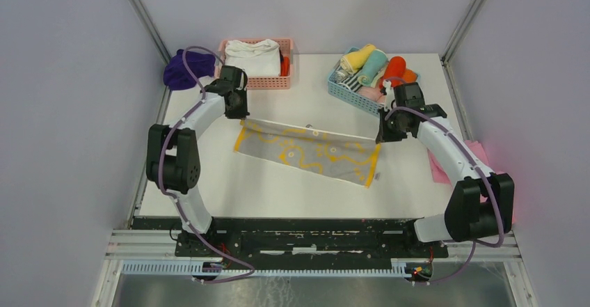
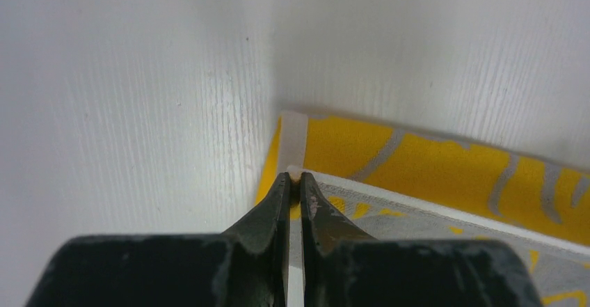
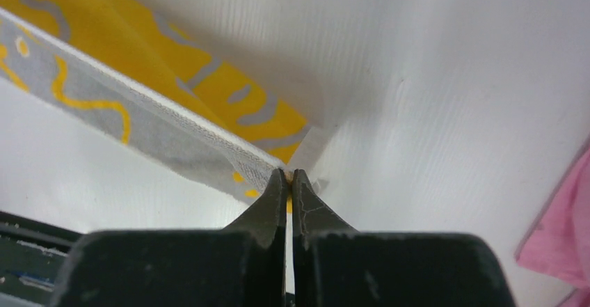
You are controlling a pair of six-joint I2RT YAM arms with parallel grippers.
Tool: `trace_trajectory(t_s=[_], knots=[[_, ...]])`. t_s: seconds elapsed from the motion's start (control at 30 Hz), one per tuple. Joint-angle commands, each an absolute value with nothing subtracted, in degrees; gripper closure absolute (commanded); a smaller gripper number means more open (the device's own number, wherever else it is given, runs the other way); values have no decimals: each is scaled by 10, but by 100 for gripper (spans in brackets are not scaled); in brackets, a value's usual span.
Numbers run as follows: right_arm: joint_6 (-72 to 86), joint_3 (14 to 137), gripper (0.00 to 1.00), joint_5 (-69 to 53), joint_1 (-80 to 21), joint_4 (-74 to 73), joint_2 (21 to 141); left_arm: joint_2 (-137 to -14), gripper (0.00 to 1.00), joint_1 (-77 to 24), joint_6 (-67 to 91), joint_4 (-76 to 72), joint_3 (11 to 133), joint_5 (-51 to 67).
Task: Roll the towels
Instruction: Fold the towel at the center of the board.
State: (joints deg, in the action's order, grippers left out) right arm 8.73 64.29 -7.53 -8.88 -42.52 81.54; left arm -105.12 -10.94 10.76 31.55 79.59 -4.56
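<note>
The yellow towel (image 1: 309, 150) with grey-white markings is folded lengthwise across the middle of the table, its grey underside turned up. My left gripper (image 1: 240, 114) is shut on its far left corner (image 2: 296, 176). My right gripper (image 1: 384, 136) is shut on the far right corner (image 3: 291, 170), with both layers of the yellow towel (image 3: 104, 105) trailing away to the left. The upper fold is lifted slightly along the far edge. The dark purple towel (image 1: 184, 69) lies bunched at the far left corner of the table, behind the left arm.
A pink basket (image 1: 285, 79) with white cloths stands at the back left. A blue basket (image 1: 344, 91) of rolled towels sits at the back right, just behind my right gripper. A pale pink cloth (image 1: 440, 168) lies at the right table edge.
</note>
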Motion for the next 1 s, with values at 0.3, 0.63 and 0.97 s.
trace_trajectory(t_s=[0.3, 0.63, 0.97], knots=[[167, 515, 96, -198, -99, -429, 761, -979, 97, -102, 141, 308, 706, -102], [218, 454, 96, -191, -99, -373, 832, -998, 96, -103, 161, 308, 653, -92], [207, 478, 95, -187, -99, -393, 802, -955, 96, -103, 173, 313, 667, -98]])
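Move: Each hand already holds a far corner of the towel above the board, the left about 6 cm up, the right about 11 cm. The near left corner lies some 11 cm back and 3 cm left of the left hand; the near right corner some 13 cm back and 3 cm left of the right. From the left hand, the pink basket stands 25 cm ahead and 4 cm right, and the purple towel 25 cm ahead and 19 cm left. The blue basket is about 27 cm straight ahead of the right hand. Still pinching the towel's two far corners, both hands draw the raised edge back and down towards the near edge, drifting 2–3 cm left, then settle low over the board. The left travels about 7 cm back and 5 cm down; the right goes farther, roughly 9.5 cm back and 9 down, its fingers tipping some 20 degrees nearer to vertical. ##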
